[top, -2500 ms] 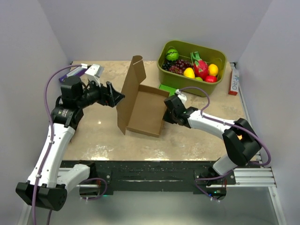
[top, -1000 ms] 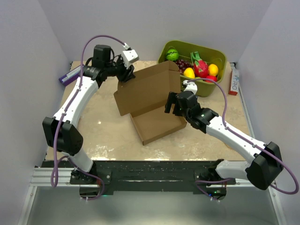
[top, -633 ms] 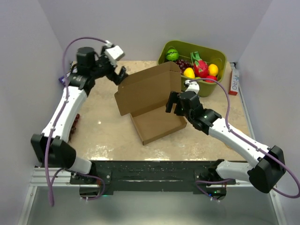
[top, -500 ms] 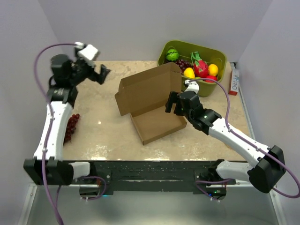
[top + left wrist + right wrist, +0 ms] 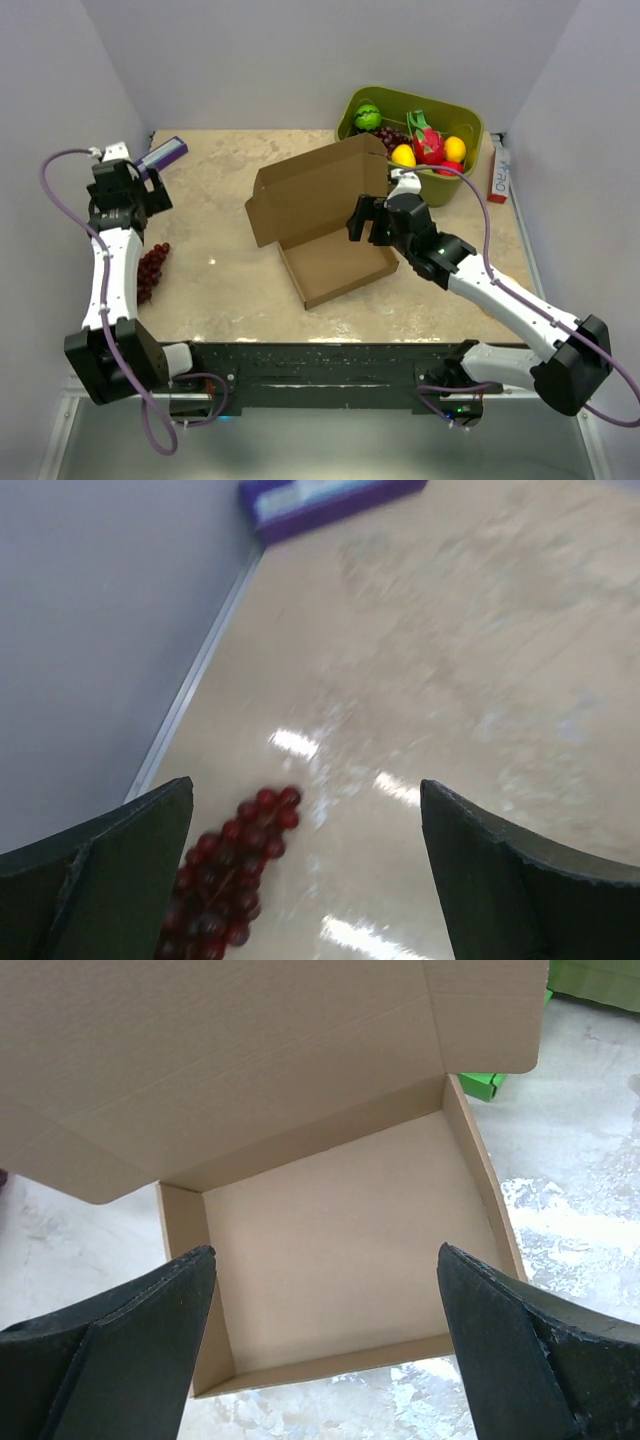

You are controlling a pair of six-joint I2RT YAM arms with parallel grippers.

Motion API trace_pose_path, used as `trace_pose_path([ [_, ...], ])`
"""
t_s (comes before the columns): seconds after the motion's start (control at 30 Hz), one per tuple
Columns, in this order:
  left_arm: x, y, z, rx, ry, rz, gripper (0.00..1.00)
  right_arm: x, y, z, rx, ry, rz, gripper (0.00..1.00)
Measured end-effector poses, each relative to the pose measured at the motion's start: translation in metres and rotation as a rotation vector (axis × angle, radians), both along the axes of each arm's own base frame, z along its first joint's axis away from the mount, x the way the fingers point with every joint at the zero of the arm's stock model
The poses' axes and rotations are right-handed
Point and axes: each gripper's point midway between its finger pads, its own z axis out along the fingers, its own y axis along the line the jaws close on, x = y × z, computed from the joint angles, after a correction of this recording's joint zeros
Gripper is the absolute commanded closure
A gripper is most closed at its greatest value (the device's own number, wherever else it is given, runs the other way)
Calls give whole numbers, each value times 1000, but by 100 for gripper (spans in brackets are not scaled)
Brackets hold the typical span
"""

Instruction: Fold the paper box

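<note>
The brown paper box (image 5: 335, 268) sits mid-table as a shallow tray, its lid (image 5: 310, 190) standing up along the back-left side. In the right wrist view the tray floor (image 5: 340, 1230) lies straight below and the lid (image 5: 250, 1050) leans above it. My right gripper (image 5: 362, 218) hovers open over the tray's right rear part, and nothing is between its fingers (image 5: 325, 1249). My left gripper (image 5: 152, 196) is far off at the table's left edge, open and empty (image 5: 306, 782), apart from the box.
A bunch of red grapes (image 5: 150, 270) (image 5: 225, 880) lies by the left wall under the left gripper. A purple box (image 5: 162, 155) (image 5: 330, 495) lies at the back left. The olive-green fruit bin (image 5: 410, 130) stands back right, with a small green box (image 5: 480, 1085) beside the tray.
My left gripper swung away to the far left. The lid stays upright. The right gripper opened and rose.
</note>
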Motion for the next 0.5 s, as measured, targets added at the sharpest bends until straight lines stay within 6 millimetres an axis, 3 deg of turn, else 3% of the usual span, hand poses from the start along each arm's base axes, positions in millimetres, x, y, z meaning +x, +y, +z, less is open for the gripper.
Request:
trace_pose_path([
  [0.13,-22,23,-54,51,234,112,1,-2,0,13,20,-26,8,4],
  [0.3,-33,41,-88,107,379,185,0,-1,0,39,45,-75,11,4],
  [0.5,-36,46,-141,103,553,182,1,-4,-6,61,63,-123,6,2],
])
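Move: The dark grapes lie on the table about 9 cm to the left of the left hand, 9 cm back and some 20 cm below it; the purple box is some 26 cm ahead, 9 cm to the left and equally low. From the right hand the grapes are roughly 73 cm left and 5 cm back. That hand is above the paper box: its tray is about 6 cm left and 18 cm below, the raised lid 16 cm ahead, 12 cm left and 12 cm lower. Down goes the left hand, about 14 cm, towards the grapes, easing some 5 cm left and a little back while the wrist tips about 30 degrees further downward; its fingers stay wide open and stop short above the bunch. The right hand, also open and empty, rises about 6 cm away from the paper box's tray. ##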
